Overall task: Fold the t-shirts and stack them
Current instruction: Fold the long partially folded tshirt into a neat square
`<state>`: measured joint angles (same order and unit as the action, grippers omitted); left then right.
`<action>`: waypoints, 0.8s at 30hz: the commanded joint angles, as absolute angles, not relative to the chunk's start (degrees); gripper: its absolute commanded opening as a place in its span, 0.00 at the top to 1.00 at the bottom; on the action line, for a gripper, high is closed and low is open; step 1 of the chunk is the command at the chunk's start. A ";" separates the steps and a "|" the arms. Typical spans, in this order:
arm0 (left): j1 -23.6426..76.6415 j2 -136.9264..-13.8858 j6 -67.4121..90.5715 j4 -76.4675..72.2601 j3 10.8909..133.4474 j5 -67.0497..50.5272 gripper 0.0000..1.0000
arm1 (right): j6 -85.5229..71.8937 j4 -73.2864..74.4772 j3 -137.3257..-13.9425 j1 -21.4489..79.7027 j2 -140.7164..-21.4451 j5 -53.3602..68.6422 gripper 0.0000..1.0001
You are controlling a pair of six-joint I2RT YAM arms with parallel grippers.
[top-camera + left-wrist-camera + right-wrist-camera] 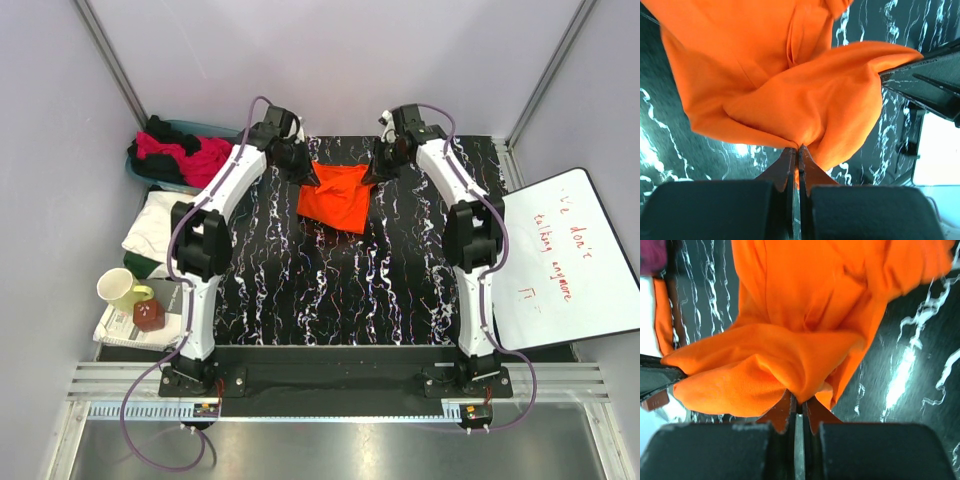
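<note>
The bright orange t-shirt (335, 197) hangs bunched between both arms over the far middle of the black marbled table (330, 290). My left gripper (312, 178) is shut on its left edge. In the left wrist view the fingertips (799, 148) pinch a fold of orange cloth (790, 90). My right gripper (368, 175) is shut on the right edge, and the right wrist view shows cloth (800, 315) drawn into its closed jaws (799, 401). Magenta (200, 155) and black t-shirts lie heaped in the basket. A folded white t-shirt (155, 222) lies beside the table's left edge.
A teal basket (215, 130) stands at the far left corner. A pale mug (120, 290) and a small red object (148, 316) sit on papers at the left. A white board (570, 260) with red writing lies at the right. Grey walls close in the back.
</note>
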<state>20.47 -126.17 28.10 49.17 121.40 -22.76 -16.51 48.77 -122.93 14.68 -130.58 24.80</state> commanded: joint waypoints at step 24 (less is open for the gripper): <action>16.35 -108.91 29.36 39.11 96.25 -25.66 0.01 | -24.08 42.63 -149.60 14.59 -144.96 12.75 0.24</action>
<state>16.16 -116.36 32.18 40.88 100.73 -24.14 -23.49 46.15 -150.19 14.63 -152.40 16.82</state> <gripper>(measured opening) 0.987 0.562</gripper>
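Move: The t-shirt's far edge, over which both hands are carrying its pinched near hem, has its middle about 12 cm ahead of the left hand, 6 cm to its right and 11 cm below. From the right hand it is some 11 cm ahead, 7 cm left and 9 cm below. The near fold is roughly 6 cm back and 4 cm right of the left hand, 6 cm back and 8 cm left of the right. The basket is about 26 cm left of the left hand and 7 cm ahead. The t-shirt's hem goes on over towards the far edge: the left hand carries its corner forward about 5 cm, opens wide to let go while still high, then draws back and left, sinking a little, clear of the shirt. The right hand takes its corner some 10 cm forward, first rising slightly, then lowering it onto the far part and opening about halfway. ##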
